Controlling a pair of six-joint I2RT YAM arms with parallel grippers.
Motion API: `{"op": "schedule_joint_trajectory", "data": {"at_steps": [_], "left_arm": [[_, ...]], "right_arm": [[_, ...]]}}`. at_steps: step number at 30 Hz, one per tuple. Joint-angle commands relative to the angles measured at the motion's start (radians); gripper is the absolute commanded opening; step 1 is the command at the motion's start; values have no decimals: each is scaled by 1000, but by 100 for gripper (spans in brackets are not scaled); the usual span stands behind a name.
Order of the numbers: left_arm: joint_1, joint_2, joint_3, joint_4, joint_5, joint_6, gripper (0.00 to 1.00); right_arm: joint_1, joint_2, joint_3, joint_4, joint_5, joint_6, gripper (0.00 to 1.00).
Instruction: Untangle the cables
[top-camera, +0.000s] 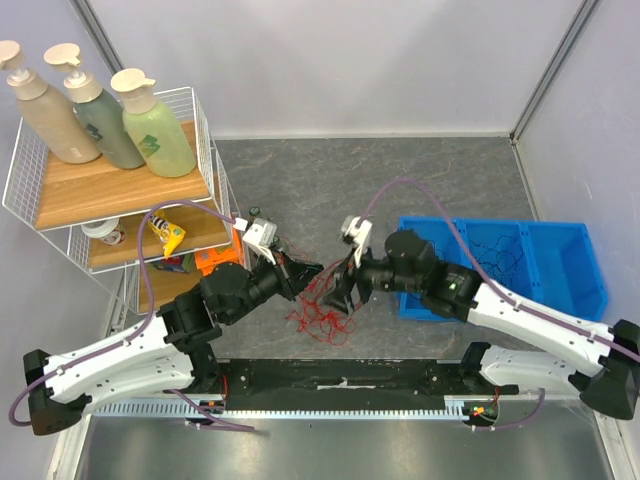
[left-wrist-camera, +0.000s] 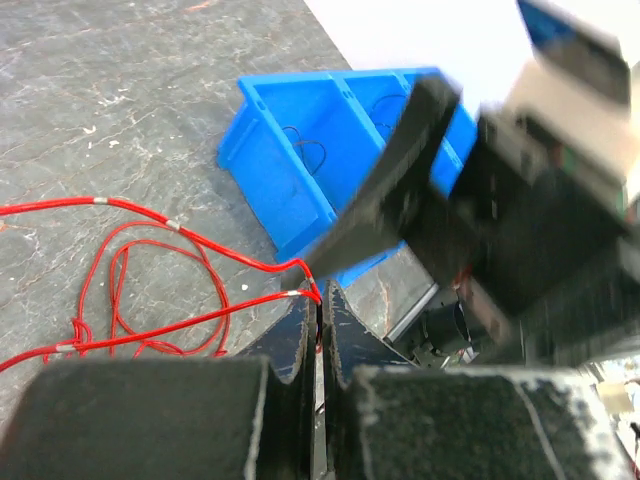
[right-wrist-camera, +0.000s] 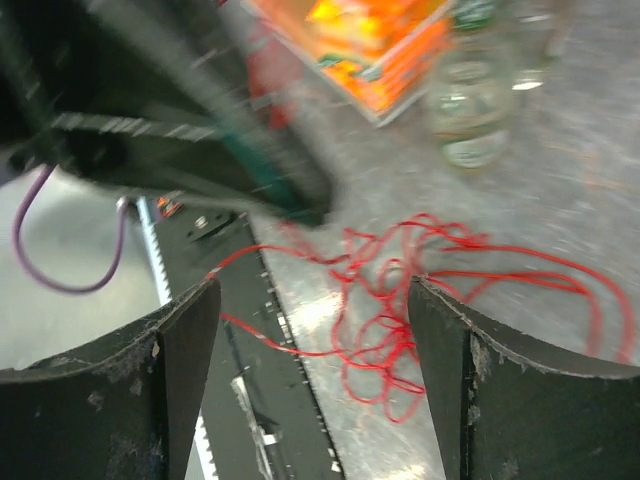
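Observation:
The cables (top-camera: 320, 318) show as a loose tangle of red wire on the grey table between the two arms. My left gripper (top-camera: 308, 272) is shut on two red strands, pinched at its fingertips (left-wrist-camera: 322, 300), and the rest trails down in loops (left-wrist-camera: 150, 290). My right gripper (top-camera: 345, 288) hangs just right of it, above the tangle, jaws wide open with nothing between them (right-wrist-camera: 315, 300). The red knot (right-wrist-camera: 400, 310) lies below and between its fingers. Thin black cables (top-camera: 495, 250) lie in the blue bin.
A blue divided bin (top-camera: 580, 262) stands at the right. A wire shelf (top-camera: 205, 150) with three pump bottles is at the left. An orange box (right-wrist-camera: 380, 50) and a glass jar (right-wrist-camera: 470, 110) sit beside it. A black rail (top-camera: 340, 378) runs along the near edge.

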Motion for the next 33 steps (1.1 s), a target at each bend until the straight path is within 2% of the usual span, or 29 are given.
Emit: {"op": "schedule_joint_trajectory", "data": {"at_steps": [1,3,5,8,12,16,18,19,20,21,22,23,27,33], "left_arm": [[3,35,90,-98,-117,-126,2],[3,48,111,-145,-134,-160,2],[3,55,127,-167,-132,-197,2],[4,52,133,-167,-114,-233,2],[4,47,133,-167,-103,-243,2],[3,44,130,-167,-97,-247,2],[4,42,128,-164,-98,-232,2],[4,44,128,-165,-100,-221,12],[3,42,130,-165,-101,-208,35],[4,35,133,-170,-108,-198,57],[4,29,137,-176,-111,-188,75],[4,18,140,-184,-118,-175,85],[3,-39,147,-197,-141,-125,90],[3,-154,115,-224,-203,-99,90]], "right_arm": [[115,11,-54,247,32,-35,82],[121,21,-75,325,55,0,80],[140,43,-84,371,128,31,74],[179,85,-66,385,217,35,57],[212,94,-69,385,343,14,52],[213,45,-120,414,400,22,30],[213,18,-138,413,432,22,14],[213,7,-146,398,457,26,4],[212,-1,-149,379,498,34,0],[212,-4,-147,350,538,41,0],[212,-4,-141,311,593,54,0],[212,-2,-137,277,645,61,0],[174,-5,-129,134,782,97,0],[-53,-93,-166,76,644,144,0]]}}
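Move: The red cable's strand, already pinched in the left fingers, sits right at the left fingertips; from the open right hand that spot is some 4 cm to the left, about 1 cm ahead and 1 cm up. The rest of the red tangle lies on the table, about 23 cm below the left hand, 4 cm to its right and 2 cm ahead. The glass bottles stand roughly 12 cm to the left hand's left, 12 cm ahead and 19 cm down. The right fingers pinch the red cable beside the left fingertips after a reach of about 5 cm left, with a brief dip back. The left fingers hold nearly still, then open wide, let go and back off some 4 cm left and up. Once shut, the right hand carries the cable forward and right, sinking slightly, while turning about 25 degrees clockwise. ##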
